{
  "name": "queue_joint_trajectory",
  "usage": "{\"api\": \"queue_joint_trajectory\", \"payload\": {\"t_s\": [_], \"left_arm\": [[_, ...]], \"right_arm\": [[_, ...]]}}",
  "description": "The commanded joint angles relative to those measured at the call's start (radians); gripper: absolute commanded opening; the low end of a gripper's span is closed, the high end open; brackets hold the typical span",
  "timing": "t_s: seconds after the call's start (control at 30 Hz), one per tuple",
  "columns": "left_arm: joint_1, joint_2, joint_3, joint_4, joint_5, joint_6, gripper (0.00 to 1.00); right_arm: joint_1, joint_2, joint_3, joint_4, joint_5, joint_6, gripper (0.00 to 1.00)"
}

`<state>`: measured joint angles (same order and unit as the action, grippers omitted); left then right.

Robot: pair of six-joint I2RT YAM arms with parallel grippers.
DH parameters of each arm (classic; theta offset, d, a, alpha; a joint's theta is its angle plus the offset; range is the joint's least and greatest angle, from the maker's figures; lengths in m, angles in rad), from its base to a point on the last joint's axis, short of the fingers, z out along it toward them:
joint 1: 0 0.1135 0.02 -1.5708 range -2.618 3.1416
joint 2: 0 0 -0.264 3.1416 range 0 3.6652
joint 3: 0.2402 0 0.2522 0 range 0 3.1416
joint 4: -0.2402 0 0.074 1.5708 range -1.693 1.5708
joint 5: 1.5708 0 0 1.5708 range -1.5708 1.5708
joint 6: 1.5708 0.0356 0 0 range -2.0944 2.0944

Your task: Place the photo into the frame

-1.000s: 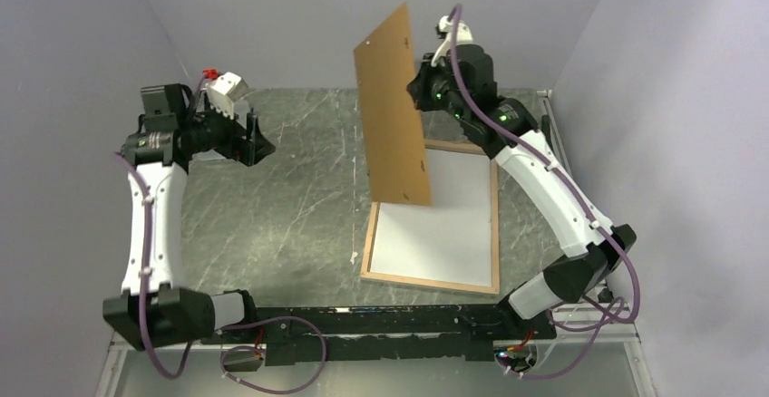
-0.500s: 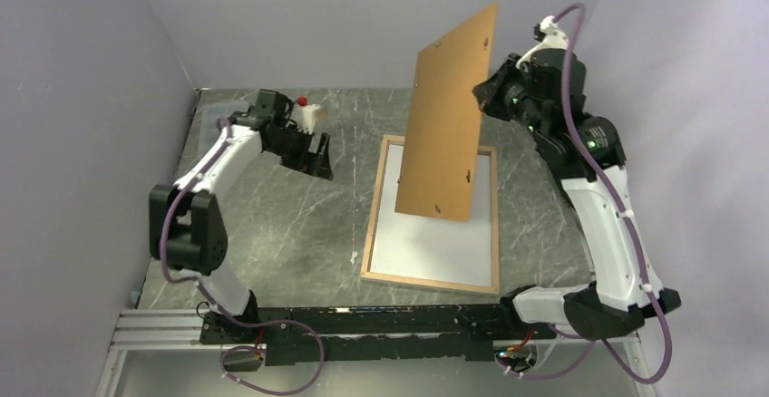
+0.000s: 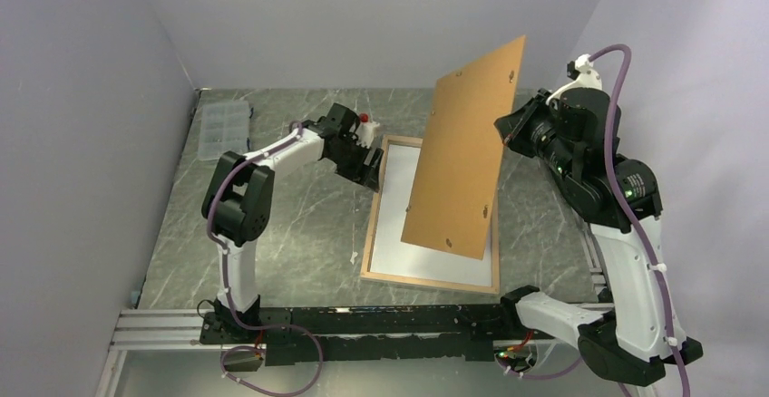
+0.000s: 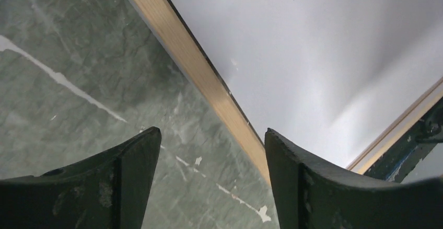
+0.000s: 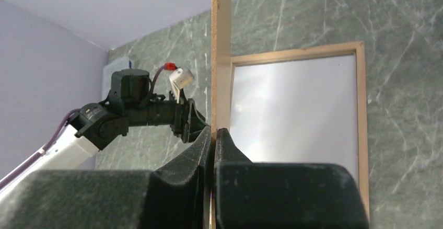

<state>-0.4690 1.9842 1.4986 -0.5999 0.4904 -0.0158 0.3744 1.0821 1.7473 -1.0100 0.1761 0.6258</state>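
Observation:
The frame (image 3: 426, 281) lies flat on the table with its light wood back up. Inside it the photo (image 3: 390, 234) shows only its plain white back. My right gripper (image 3: 510, 134) is shut on the edge of the brown backing board (image 3: 462, 170), which hangs tilted in the air over the frame's right half. In the right wrist view the board (image 5: 221, 56) stands edge-on between the shut fingers of this gripper (image 5: 215, 130). My left gripper (image 3: 374, 172) is open and holds nothing, low at the frame's far left corner. Its wrist view shows the wooden border (image 4: 193, 61) running between the fingertips.
A clear plastic compartment box (image 3: 222, 130) sits at the back left by the wall. Pale walls close in the table on the left, back and right. The arms' black mounting rail (image 3: 363, 324) runs along the near edge.
My left arm swung from the far left across to the frame's far left corner. My right arm carried the backing board to the right and higher, off the frame's left side.

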Motion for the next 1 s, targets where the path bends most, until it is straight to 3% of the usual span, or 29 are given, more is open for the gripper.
{"api": "queue_joint_trajectory", "payload": {"t_s": [0.0, 0.27, 0.7, 0.97], "left_arm": [[-0.036, 0.04, 0.031, 0.072, -0.052, -0.061, 0.76], [-0.067, 0.074, -0.006, 0.124, -0.132, -0.061, 0.58], [-0.1, 0.116, -0.01, 0.173, -0.136, -0.099, 0.43], [-0.097, 0.1, -0.03, 0.165, -0.171, -0.114, 0.18]], "right_arm": [[-0.004, -0.024, -0.04, 0.092, -0.011, 0.045, 0.0], [-0.006, -0.043, -0.088, 0.138, -0.037, 0.059, 0.0], [-0.006, -0.089, -0.115, 0.129, -0.034, 0.068, 0.0], [-0.006, -0.104, -0.141, 0.14, -0.042, 0.08, 0.0]]}}
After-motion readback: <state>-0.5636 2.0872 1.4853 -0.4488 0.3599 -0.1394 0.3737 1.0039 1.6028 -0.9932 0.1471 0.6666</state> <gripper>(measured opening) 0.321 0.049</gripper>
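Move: The near part of the frame's left rail that my open left hand goes for lies about 3 cm to its right, level fore and aft, and 5 cm below. The frame's middle is some 14 cm right, 7 cm back and 6 cm below that hand. My right hand holds the brown backing board by its right edge, high over the frame; from it the frame's middle is roughly 8 cm left, level fore and aft, and 41 cm down. I sink my left hand about 4 cm and shift it 3 cm right until its fingers straddle the frame's left rail, closing them from wide to pinch the rail between the tips. Meanwhile my right hand keeps its grip on the backing board and lowers it some 3 cm towards the frame, mostly early on, then eases back about a centimetre. ##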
